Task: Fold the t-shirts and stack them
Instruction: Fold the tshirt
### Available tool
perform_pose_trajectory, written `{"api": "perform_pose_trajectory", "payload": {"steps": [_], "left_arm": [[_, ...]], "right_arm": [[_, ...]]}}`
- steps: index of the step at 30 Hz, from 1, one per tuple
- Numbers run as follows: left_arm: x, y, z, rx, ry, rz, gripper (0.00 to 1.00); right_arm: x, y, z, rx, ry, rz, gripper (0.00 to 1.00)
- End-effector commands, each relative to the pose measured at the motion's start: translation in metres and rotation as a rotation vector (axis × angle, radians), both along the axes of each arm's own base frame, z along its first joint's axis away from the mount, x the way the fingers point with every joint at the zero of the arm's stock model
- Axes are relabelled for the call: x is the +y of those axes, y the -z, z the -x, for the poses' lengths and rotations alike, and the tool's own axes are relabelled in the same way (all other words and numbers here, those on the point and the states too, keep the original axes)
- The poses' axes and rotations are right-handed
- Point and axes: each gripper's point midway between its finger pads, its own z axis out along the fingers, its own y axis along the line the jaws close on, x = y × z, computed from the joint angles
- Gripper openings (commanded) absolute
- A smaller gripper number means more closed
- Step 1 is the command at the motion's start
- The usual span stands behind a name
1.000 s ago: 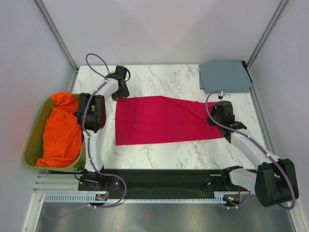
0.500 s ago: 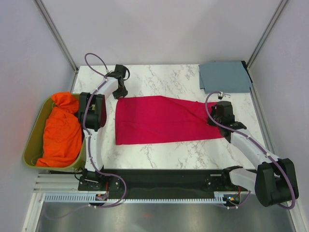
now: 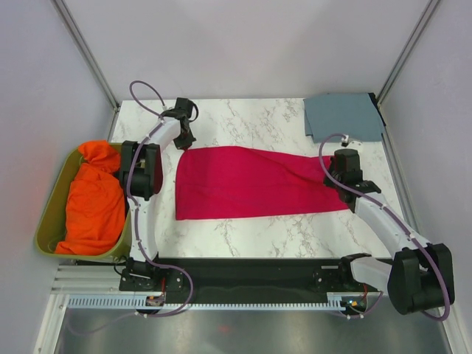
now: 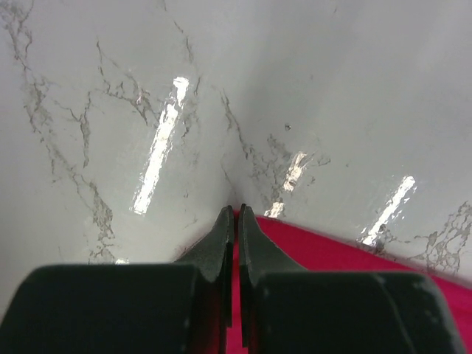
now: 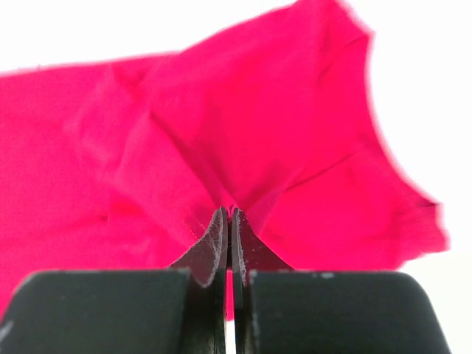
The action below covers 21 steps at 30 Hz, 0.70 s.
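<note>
The crimson-red t-shirt (image 3: 247, 183) lies spread flat across the middle of the marble table. My left gripper (image 3: 185, 141) sits at its far left corner, shut on the red cloth (image 4: 310, 251) pinched between the fingers. My right gripper (image 3: 333, 179) is at the shirt's right end, shut on a raised bunch of red cloth (image 5: 243, 147). The slate blue-grey t-shirt (image 3: 344, 116) rests folded as a rectangle at the far right corner of the table.
An olive bin (image 3: 53, 214) holding orange cloth (image 3: 94, 198) stands off the table's left edge. Frame posts rise at the far left and far right corners. Bare marble (image 3: 243, 118) lies behind the red shirt.
The left gripper has closed on the shirt's far left corner. The right gripper has shifted slightly right and back, drawing the shirt's right end with it.
</note>
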Motion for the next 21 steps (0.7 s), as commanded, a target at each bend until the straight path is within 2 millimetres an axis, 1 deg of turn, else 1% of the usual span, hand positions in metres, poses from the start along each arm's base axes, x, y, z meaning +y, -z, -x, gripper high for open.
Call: {"api": "perform_pose_trajectory", "payload": {"steps": [1, 2, 3, 4, 5, 6, 7, 8, 9, 10, 11, 12, 13, 14, 15, 18, 19, 21], "left_arm": [[0.0, -0.032, 0.005, -0.032, 0.032, 0.007, 0.02], [0.001, -0.043, 0.006, -0.05, 0.039, 0.007, 0.02], [0.002, -0.049, 0.008, -0.061, 0.041, 0.003, 0.02], [0.003, -0.049, 0.014, -0.049, 0.051, -0.002, 0.02], [0.003, -0.06, 0.018, -0.067, 0.057, 0.003, 0.02], [0.003, -0.062, 0.022, -0.065, 0.061, 0.001, 0.02], [0.006, -0.056, 0.032, -0.046, 0.061, -0.005, 0.02], [0.007, -0.068, 0.036, -0.068, 0.063, -0.005, 0.02], [0.01, -0.069, 0.041, -0.069, 0.06, -0.017, 0.02], [0.013, -0.064, 0.051, -0.052, 0.061, -0.027, 0.02], [0.016, -0.066, 0.054, -0.056, 0.056, -0.039, 0.02], [0.017, -0.076, 0.059, -0.076, 0.057, -0.037, 0.02], [0.018, -0.07, 0.069, -0.056, 0.06, -0.041, 0.02], [0.02, -0.071, 0.073, -0.055, 0.056, -0.046, 0.02], [0.02, -0.075, 0.084, -0.061, 0.048, -0.043, 0.02], [0.02, -0.078, 0.095, -0.077, 0.049, -0.048, 0.02], [0.022, -0.078, 0.103, -0.075, 0.047, -0.049, 0.02], [0.019, -0.078, 0.11, -0.074, 0.053, -0.048, 0.02]], "right_arm": [[-0.037, -0.044, -0.016, -0.084, 0.154, 0.046, 0.0], [-0.04, -0.048, -0.016, -0.091, 0.163, 0.046, 0.0], [-0.046, -0.052, -0.016, -0.099, 0.181, 0.046, 0.0], [-0.049, -0.059, -0.015, -0.121, 0.191, 0.043, 0.0], [-0.053, -0.063, -0.014, -0.132, 0.207, 0.043, 0.0], [-0.059, -0.065, -0.013, -0.138, 0.23, 0.043, 0.0], [-0.062, -0.073, -0.013, -0.158, 0.242, 0.04, 0.0], [-0.064, -0.075, -0.012, -0.163, 0.244, 0.041, 0.0], [-0.067, -0.077, -0.012, -0.166, 0.252, 0.042, 0.0], [-0.068, -0.079, -0.011, -0.168, 0.252, 0.046, 0.0], [-0.068, -0.079, -0.009, -0.165, 0.251, 0.046, 0.0], [-0.067, -0.078, -0.008, -0.161, 0.247, 0.044, 0.0], [-0.067, -0.077, -0.007, -0.162, 0.251, 0.038, 0.0], [-0.066, -0.074, -0.005, -0.157, 0.249, 0.037, 0.0], [-0.066, -0.071, -0.003, -0.152, 0.253, 0.035, 0.0], [-0.069, -0.066, 0.001, -0.143, 0.266, 0.041, 0.0], [-0.071, -0.065, 0.003, -0.142, 0.275, 0.044, 0.0], [-0.073, -0.063, 0.006, -0.138, 0.285, 0.052, 0.0]]}}
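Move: The left hand has the far left corner of the red t-shirt pinched, just above the table; the near left corner lies about 28 cm back from this hand, 2 cm to its left and 2 cm lower, and the bin is some 20 cm back and 34 cm to its left. The right hand holds a raised bit of the upper layer; the near right corner is about 6 cm back, 9 cm right and 8 cm below it, and the folded blue shirt roughly 31 cm farther out and 12 cm right. Keeping its pinch on the far left corner, the left hand draws the cloth back some 11 cm towards the near edge while lifting it about 6 cm, the rise levelling off as the backward pull goes on. At the same time the right hand, also still shut on the upper layer, swings about 6 cm right and 6 cm up, turning clockwise roughly 15 degrees, then holds there with the cloth stretched between the two hands. ##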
